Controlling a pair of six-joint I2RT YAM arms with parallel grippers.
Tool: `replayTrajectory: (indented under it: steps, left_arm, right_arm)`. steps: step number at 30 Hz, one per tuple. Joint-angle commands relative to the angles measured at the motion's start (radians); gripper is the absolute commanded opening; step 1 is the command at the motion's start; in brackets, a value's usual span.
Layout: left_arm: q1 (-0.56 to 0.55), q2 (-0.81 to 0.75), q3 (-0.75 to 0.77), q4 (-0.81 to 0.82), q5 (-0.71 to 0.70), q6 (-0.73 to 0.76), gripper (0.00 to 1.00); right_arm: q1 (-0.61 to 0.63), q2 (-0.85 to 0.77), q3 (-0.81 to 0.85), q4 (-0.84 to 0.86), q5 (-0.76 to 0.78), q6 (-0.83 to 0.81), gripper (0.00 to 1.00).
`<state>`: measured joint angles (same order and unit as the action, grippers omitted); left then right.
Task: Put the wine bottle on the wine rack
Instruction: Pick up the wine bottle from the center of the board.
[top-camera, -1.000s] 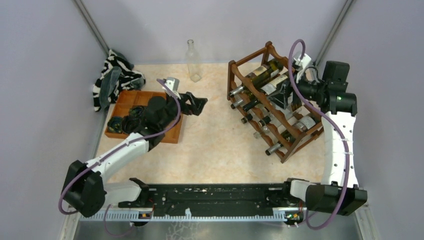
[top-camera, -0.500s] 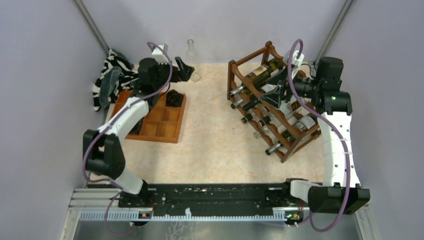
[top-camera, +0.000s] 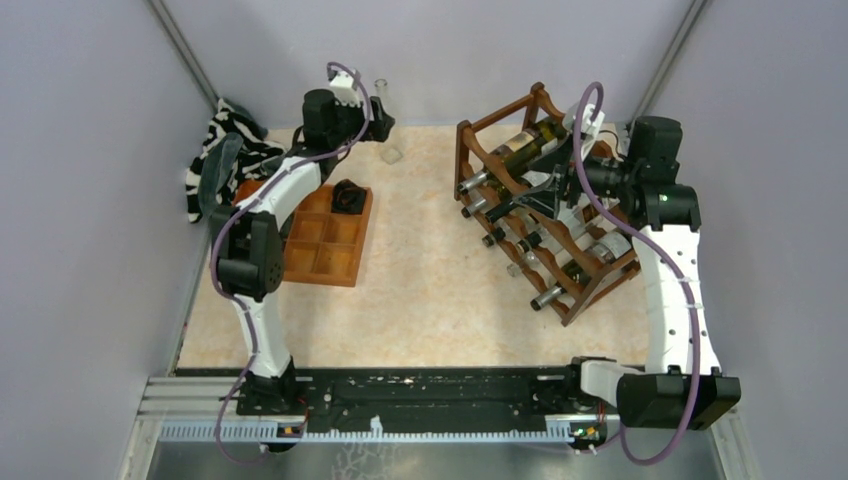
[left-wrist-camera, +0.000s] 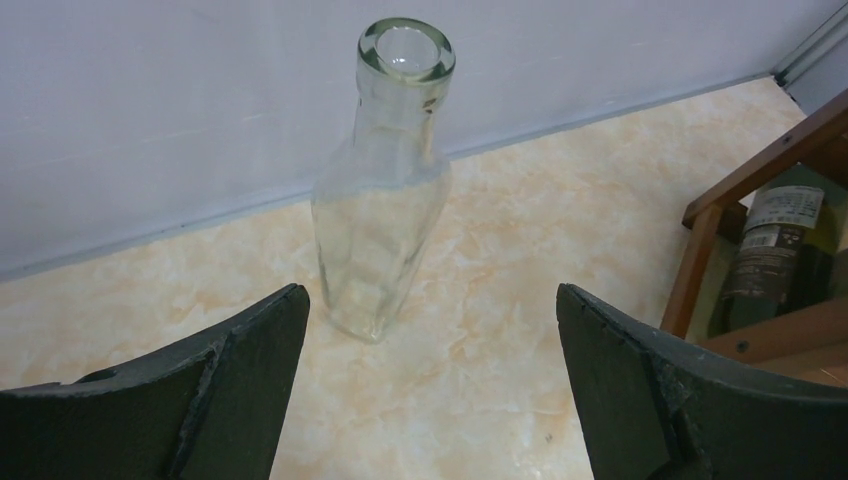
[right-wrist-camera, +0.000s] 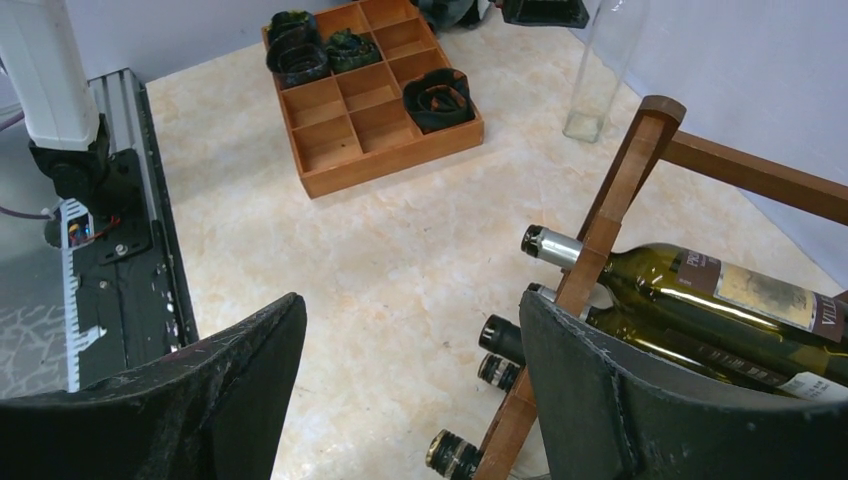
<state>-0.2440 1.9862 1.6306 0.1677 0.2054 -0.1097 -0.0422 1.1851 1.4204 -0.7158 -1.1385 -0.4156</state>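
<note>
The wine bottle (left-wrist-camera: 384, 200) is clear, empty glass, and it stands upright on the table by the back wall (top-camera: 392, 154). My left gripper (left-wrist-camera: 430, 305) is open just short of the bottle, whose base is nearer the left finger; nothing is between the fingers. From above, that gripper (top-camera: 378, 122) hangs in front of the bottle and hides its middle. The dark reddish-brown wine rack (top-camera: 512, 108) stands at the right with several green bottles (right-wrist-camera: 700, 280) lying in it. My right gripper (right-wrist-camera: 412, 300) is open and empty over the rack's neck side (top-camera: 545, 195).
An orange-brown compartment tray (top-camera: 322, 255) with dark rolled items lies at the left. A black-and-white striped cloth (top-camera: 225, 150) is bunched in the back left corner. The rack's post (left-wrist-camera: 700, 260) is just right of the left gripper. Walls close in on three sides.
My left arm has swung from above the tray to the back wall, facing the clear bottle. The right gripper has opened a little wider and stayed at the rack.
</note>
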Motion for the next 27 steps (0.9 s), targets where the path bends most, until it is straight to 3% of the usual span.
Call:
replayTrajectory:
  steps: [1,8,18,23,25,27]
  left_arm:
    - [0.009,0.054,0.067,0.143,0.014,0.06,0.98]
    - [0.01,0.16,0.148,0.246,-0.031,0.079,0.94]
    - [0.011,0.323,0.327,0.315,-0.026,0.059,0.71]
    - [0.011,0.374,0.398,0.316,-0.007,0.06,0.65]
    - [0.011,0.385,0.414,0.324,0.015,0.067,0.58]
    - [0.011,0.394,0.43,0.33,0.038,0.072,0.41]
  right_arm:
    - [0.01,-0.013,0.003,0.039,-0.038,-0.005,0.77]
    - [0.011,-0.003,0.009,0.029,-0.046,-0.005,0.77]
    - [0.012,0.008,0.007,0.018,-0.039,-0.007,0.77]
    - [0.012,0.011,-0.004,0.015,-0.027,-0.012,0.77]
    - [0.012,0.011,-0.009,0.017,-0.025,-0.013,0.78]
    - [0.012,0.013,-0.015,0.019,-0.022,-0.012,0.78]
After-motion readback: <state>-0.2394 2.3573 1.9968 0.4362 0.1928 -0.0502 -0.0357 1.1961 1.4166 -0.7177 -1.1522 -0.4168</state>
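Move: The clear glass bottle, the last one standing on the board, has its middle about 11 cm ahead of the left hand, 2 cm to its right and 11 cm below; its neck is nearly at hand height. The dark roll in the wooden tray lies some 11 cm left and 2 cm back of that hand, 22 cm down; the wine rack's middle is roughly 50 cm right and 12 cm back. From the right hand the bottle stands about 33 cm ahead, 29 cm left and 23 cm lower. The left fingers come in around the clear bottle's neck, just under the rim, and close from wide open to about half, still narrowing; whether the pads already touch the glass can't be made out. The hand reaches forward some 10 cm at almost constant height, slowing towards the end, while the wrist tips the fingers up about 15 degrees. ##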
